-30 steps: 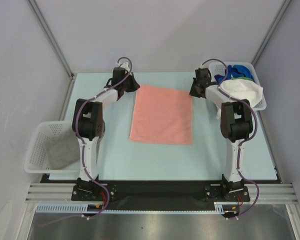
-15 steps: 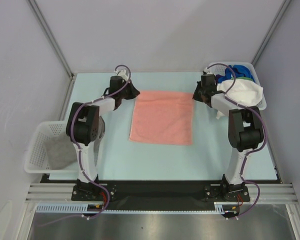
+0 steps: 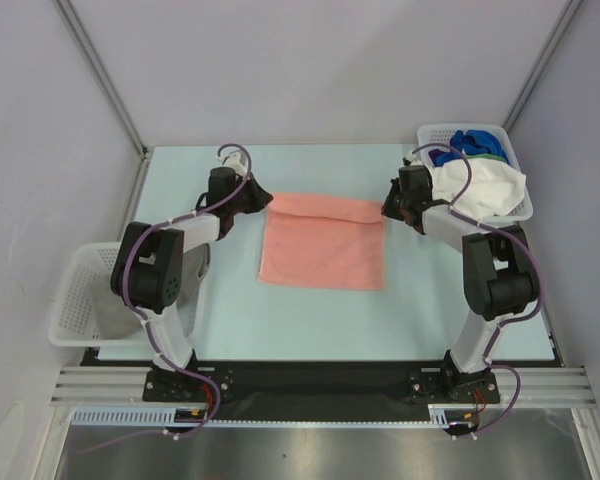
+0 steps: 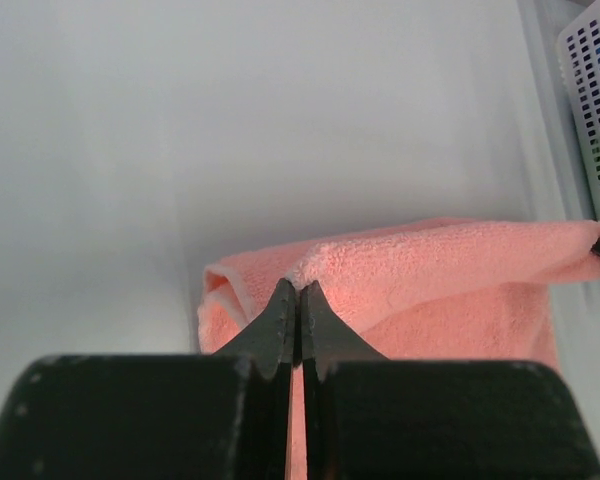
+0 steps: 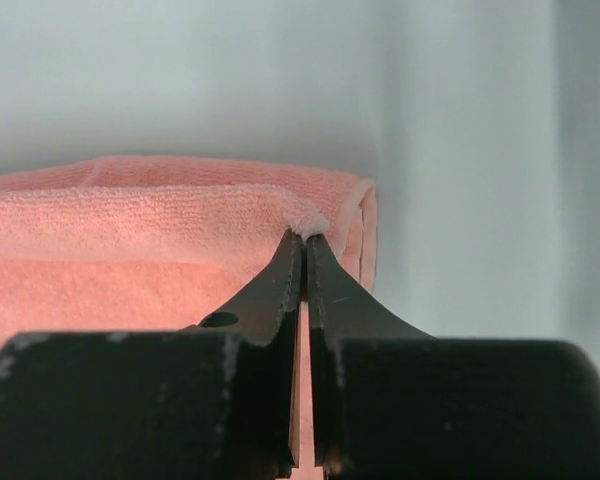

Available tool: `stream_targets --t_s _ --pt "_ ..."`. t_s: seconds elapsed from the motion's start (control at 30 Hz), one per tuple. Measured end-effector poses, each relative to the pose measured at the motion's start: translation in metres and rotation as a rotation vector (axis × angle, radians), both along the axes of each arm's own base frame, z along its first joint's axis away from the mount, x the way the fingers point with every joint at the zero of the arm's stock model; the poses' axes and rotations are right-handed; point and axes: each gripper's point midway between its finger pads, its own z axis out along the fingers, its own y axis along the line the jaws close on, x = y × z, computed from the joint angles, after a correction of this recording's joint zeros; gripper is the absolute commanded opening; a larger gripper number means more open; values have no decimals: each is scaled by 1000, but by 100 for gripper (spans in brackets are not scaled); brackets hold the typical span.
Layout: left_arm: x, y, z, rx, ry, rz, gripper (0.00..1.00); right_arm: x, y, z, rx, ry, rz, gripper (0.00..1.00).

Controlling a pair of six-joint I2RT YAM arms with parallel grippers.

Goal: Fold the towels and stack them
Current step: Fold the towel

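Note:
A salmon pink towel [image 3: 323, 245] lies on the middle of the table, its far edge lifted and turned over toward the front. My left gripper [image 3: 263, 198] is shut on the far left corner, and in the left wrist view the fingertips [image 4: 298, 286] pinch a tuft of pink towel [image 4: 450, 265]. My right gripper [image 3: 388, 207] is shut on the far right corner; the right wrist view shows it [image 5: 305, 236] nipping the pink cloth [image 5: 130, 235]. A white towel [image 3: 480, 185], a blue towel [image 3: 470, 143] and a green towel [image 3: 496, 157] are heaped at the back right. A grey towel [image 3: 120, 305] lies at the left.
The white, blue and green towels fill a white lattice basket [image 3: 522, 208] at the back right, just beside my right arm. The grey towel lies in a second white basket [image 3: 72, 290] at the table's left edge. Grey walls close the back and sides.
Both grippers have moved toward the front with the pink towel's far corners. The far edge has come off the table and now folds over the rest of the towel.

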Motion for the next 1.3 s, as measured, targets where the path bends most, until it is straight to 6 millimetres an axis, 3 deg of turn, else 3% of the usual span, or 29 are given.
stream_targets --t_s 0.43,0.8,1.1,1.3 --pt "-50 11 -25 -24 80 42 0 -39 0 -5 29 22 -17 0" --pt "-72 10 -1 -34 32 39 0 -66 1 -4 47 28 -16 0" --pt "-96 12 -14 -7 68 48 0 -82 5 6 41 11 -14 0" --pt "-104 15 -4 -10 51 50 0 -91 3 14 42 3 -18 0"
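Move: I hold the pink towel's far edge, one corner in each hand. Its near left corner lies about 26 cm back from my left hand, 3 cm to its left and 6 cm below. The near right corner is roughly 27 cm straight back from my right hand and 5 cm below. The grey towel in the left basket sits some 45 cm left and 30 cm back of my left hand; the white towel lies about 31 cm right and 7 cm ahead of my right. With both grippers still shut on the corners, I draw the raised edge back over the pink towel towards its near edge, about 10 cm with my left hand and 9 with my right. I travel nearly level, my left dipping a couple of centimetres and coming up again, the wrists hardly turning. ##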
